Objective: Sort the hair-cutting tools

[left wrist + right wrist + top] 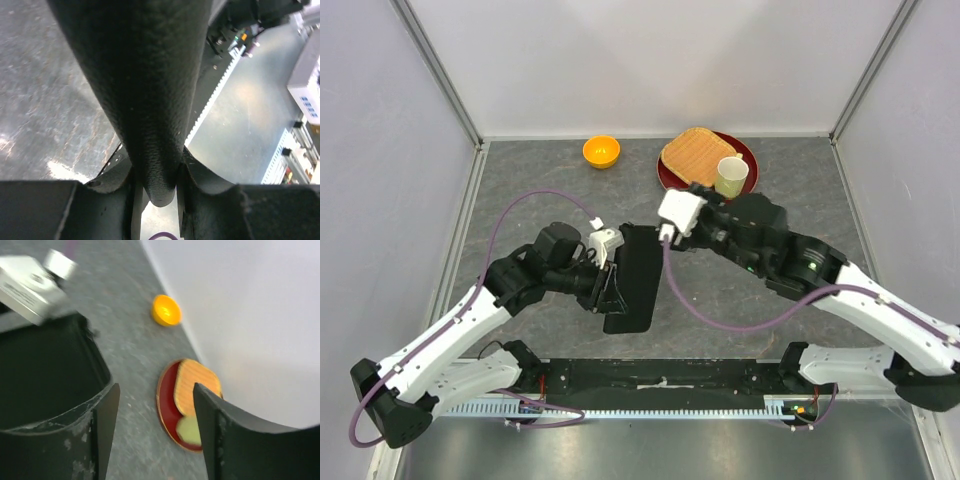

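A black fabric zip case [632, 285] is held up in the air over the table's middle. My left gripper [610, 287] is shut on the case's left edge; in the left wrist view the case [145, 90] is pinched between the jaws of that left gripper [157, 180]. My right gripper [658, 236] hovers at the case's far right corner. In the right wrist view this right gripper [155, 395] is open with nothing between its fingers, and the case [40, 370] is just to their left. The hair-cutting tools are out of view.
At the back stands a small orange bowl [601, 151] [166, 310]. A red plate [748, 150] [167, 405] to its right carries a ribbed tan slab [695, 153] and a pale cup [731, 175]. White walls enclose the table.
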You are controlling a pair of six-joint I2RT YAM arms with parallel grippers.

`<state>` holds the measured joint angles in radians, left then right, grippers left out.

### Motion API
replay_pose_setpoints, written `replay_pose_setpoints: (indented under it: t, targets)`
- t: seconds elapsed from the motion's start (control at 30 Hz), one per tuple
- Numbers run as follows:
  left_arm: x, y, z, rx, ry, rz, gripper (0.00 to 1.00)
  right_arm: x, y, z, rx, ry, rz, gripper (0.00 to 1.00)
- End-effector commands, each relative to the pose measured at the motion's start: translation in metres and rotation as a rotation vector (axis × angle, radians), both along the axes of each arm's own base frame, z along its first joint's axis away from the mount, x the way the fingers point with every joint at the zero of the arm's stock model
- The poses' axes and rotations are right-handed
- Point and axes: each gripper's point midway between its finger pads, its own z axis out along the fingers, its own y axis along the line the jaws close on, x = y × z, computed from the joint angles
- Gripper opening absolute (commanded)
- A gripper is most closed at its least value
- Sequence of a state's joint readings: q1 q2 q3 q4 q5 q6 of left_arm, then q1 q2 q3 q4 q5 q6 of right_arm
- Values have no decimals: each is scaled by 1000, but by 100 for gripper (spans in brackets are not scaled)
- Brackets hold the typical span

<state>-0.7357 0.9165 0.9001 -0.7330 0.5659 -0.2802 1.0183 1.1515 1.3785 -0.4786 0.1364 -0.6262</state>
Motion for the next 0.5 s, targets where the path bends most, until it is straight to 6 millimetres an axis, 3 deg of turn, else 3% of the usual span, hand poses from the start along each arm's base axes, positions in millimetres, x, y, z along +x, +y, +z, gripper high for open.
replay_pose_setpoints:
  t: [0.0,0.03,0.17,0.33,0.4,0.43,0.47]
  targets:
    - [35,-3,27,-20,-62,204,2,18,-75,28,326,46,-453,71]
    - [45,-2,25,-6,-77,250,2,20,-98,28,365,40,-560,73]
    - [74,-10,11,19,-41,381,2,16,-134,22,516,82,-737,83]
    - [109,-47,-19,28,45,409,2,5,-138,0,677,214,-764,88]
    - [115,-64,-21,8,78,370,2,2,-133,-10,682,252,-746,91]
    - [119,-72,-35,29,114,357,2,1,-132,-18,675,270,-745,92]
    - [124,-81,-30,1,113,342,2,0,-130,-25,675,292,-751,95]
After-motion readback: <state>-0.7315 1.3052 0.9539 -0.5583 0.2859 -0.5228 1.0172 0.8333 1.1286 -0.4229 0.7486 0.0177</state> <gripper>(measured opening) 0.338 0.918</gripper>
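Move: The left hand holds the closed black case by its left edge, with the far end tilted up. The case's middle is about 4 cm ahead, 4 cm right and 4 cm above the hand, and clear table lies roughly 15 cm ahead, 6 cm right and 18 cm below. The red plate is some 47 cm ahead and 22 cm right. From the free right hand, the case's middle is about 9 cm back, 6 cm left and 13 cm below. The left hand keeps its pinch on the case and carries it forward and down towards the open table, gathering speed over roughly 11 cm, drifting a little right late on while the wrist turns some 20 degrees counter-clockwise. The right hand, already off the case, sweeps about 13 cm to the right, away from it, rising slightly and sinking back, as its wrist swings some 40 degrees clockwise and rolls left side up, the fingers opening wider to nearly full. ##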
